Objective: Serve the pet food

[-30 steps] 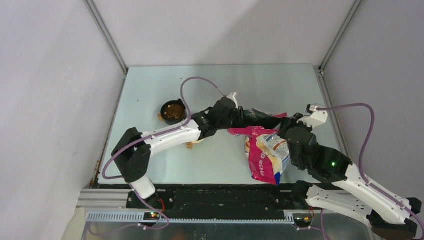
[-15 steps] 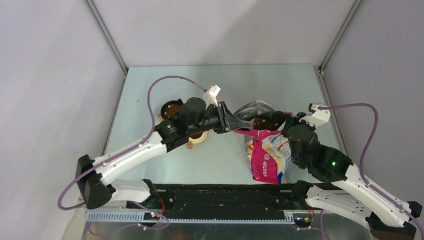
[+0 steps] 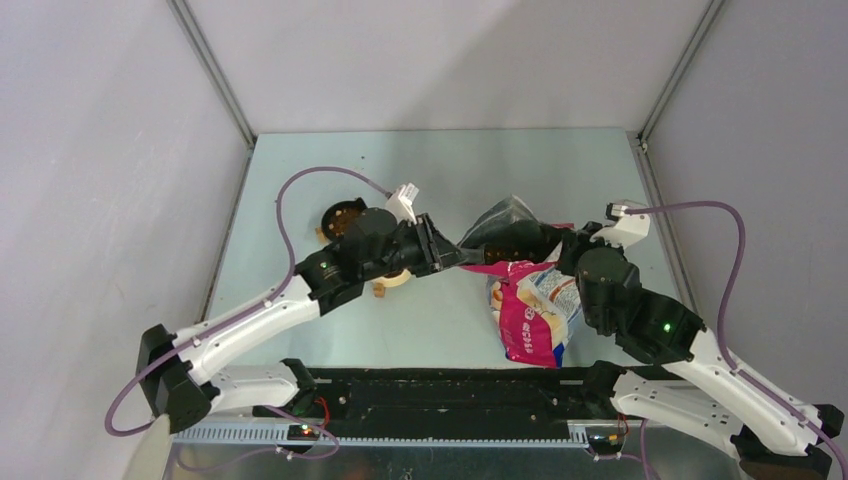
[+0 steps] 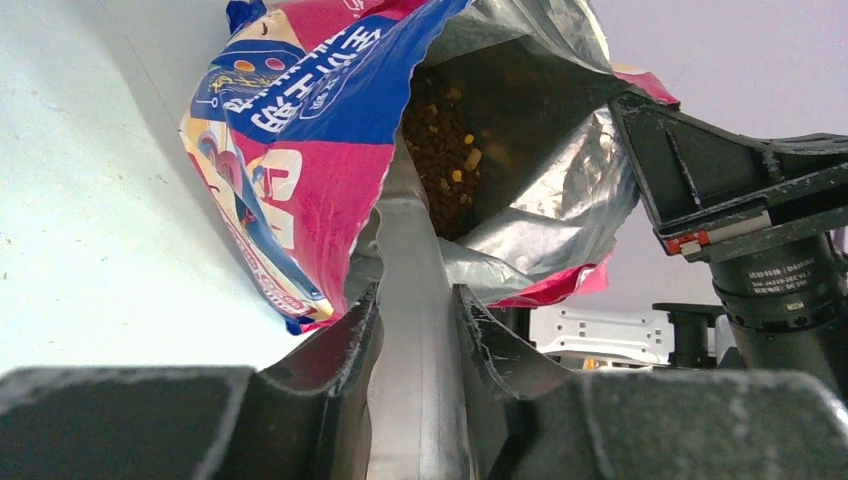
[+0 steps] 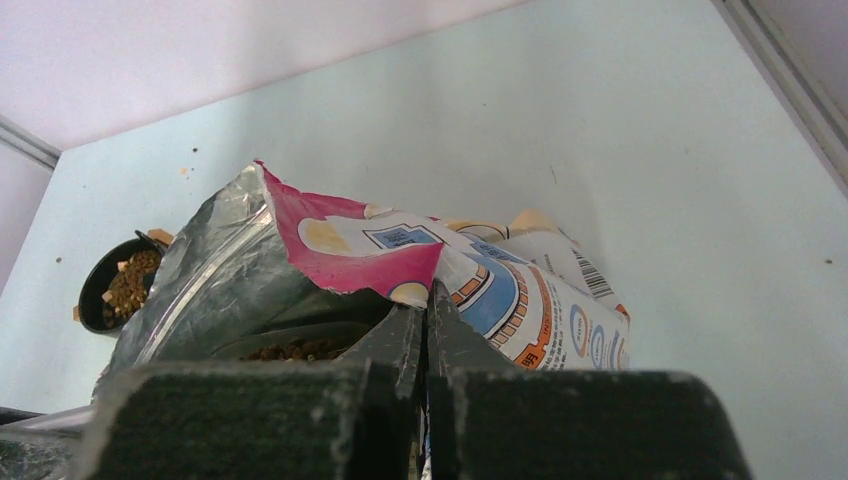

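Observation:
My left gripper (image 3: 448, 254) is shut on the handle of the clear scoop (image 4: 412, 260), whose front end reaches into the open mouth of the pink-and-blue bag (image 3: 535, 320). Pet food (image 4: 440, 150) lies as dark brown kibble inside the bag's silver lining. My right gripper (image 5: 427, 300) is shut on the bag's torn pink top edge and holds the mouth up. In the top view the right gripper (image 3: 545, 245) stands just right of the scoop. A black bowl (image 3: 345, 218) at the back left holds some kibble (image 5: 130, 283).
A small tan object (image 3: 395, 281) lies on the pale table (image 3: 450, 330) under my left forearm. Grey walls close in the table at the back and on both sides. The black rail (image 3: 440, 390) runs along the near edge.
My left gripper has drawn back to the left out of the bag, with the scoop still held, and the left arm has swung higher and leftward. The right gripper keeps its hold on the bag.

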Tool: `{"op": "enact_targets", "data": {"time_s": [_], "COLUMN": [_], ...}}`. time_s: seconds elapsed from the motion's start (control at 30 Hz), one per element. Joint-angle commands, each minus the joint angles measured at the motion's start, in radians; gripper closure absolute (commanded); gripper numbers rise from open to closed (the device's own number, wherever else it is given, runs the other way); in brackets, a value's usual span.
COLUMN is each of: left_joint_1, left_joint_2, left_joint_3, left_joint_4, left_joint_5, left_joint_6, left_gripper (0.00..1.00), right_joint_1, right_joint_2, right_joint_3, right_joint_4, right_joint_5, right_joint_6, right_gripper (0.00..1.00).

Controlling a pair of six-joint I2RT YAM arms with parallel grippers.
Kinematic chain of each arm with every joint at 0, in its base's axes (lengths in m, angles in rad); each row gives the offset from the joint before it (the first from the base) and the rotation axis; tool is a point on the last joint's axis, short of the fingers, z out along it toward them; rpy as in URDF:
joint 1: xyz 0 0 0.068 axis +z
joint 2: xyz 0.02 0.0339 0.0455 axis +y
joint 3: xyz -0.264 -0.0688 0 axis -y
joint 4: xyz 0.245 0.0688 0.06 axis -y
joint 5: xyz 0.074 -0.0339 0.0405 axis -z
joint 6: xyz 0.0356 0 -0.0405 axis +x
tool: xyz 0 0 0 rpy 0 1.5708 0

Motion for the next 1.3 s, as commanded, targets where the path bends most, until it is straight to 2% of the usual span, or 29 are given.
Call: {"op": "enact_targets", "data": {"time_s": [0.0,0.43,0.73,1.0,1.27], "left_joint_1": [0.013,0.035,0.041,0.044,0.044], "left_joint_2": [-0.081,-0.245,-0.228,-0.215,-0.171], "left_joint_3": [-0.050,-0.178,-0.222,-0.229,-0.244], "left_joint_4": [0.065,0.158,0.360,0.412,0.505], "left_joint_5": [0.009,-0.046,-0.005,-0.060,-0.024], "left_joint_6": [-0.020,-0.067,-0.125,-0.183,-0.229], "left_gripper": [1.00,1.00,1.00,1.00,1.00], "right_joint_1": [-0.001,-0.001,0.000,0.001,0.001], "right_joint_2": [-0.025,-0.042,-0.052,-0.044,-0.035], "right_joint_3": [0.005,0.005,0.005,0.005,0.004], "right_joint_4": [0.122,0.099,0.104,0.122,0.122], "right_joint_5": [-0.036,-0.067,-0.092,-0.109,-0.115], "right_joint_6": [-0.032,-0.017,-0.017,-0.022,-0.014], "right_gripper": [1.00,1.00,1.00,1.00,1.00]}}
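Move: My left hand already holds the scoop by its handle. The bag's open mouth is some 13 cm to its right, 7 cm ahead and 6 cm lower, with the scoop's end in it. The cream bowl, the likely next stop, stands about 13 cm left, 12 cm ahead and 23 cm below, with the black bowl roughly 11 cm left of it and 10 cm farther out. From my right hand the cream bowl lies about 37 cm left, 9 cm ahead and 27 cm down. I lift the loaded scoop clear of the bag's mouth: my left hand first draws back to the left by nearly 4 cm while rising a little, then climbs to about 4.5 cm in all, easing slightly right again. Meanwhile I tip the scoop end up some 20 degrees to bring it nearly level, grip unchanged. My right hand stays put, still pinching the bag's rim. ##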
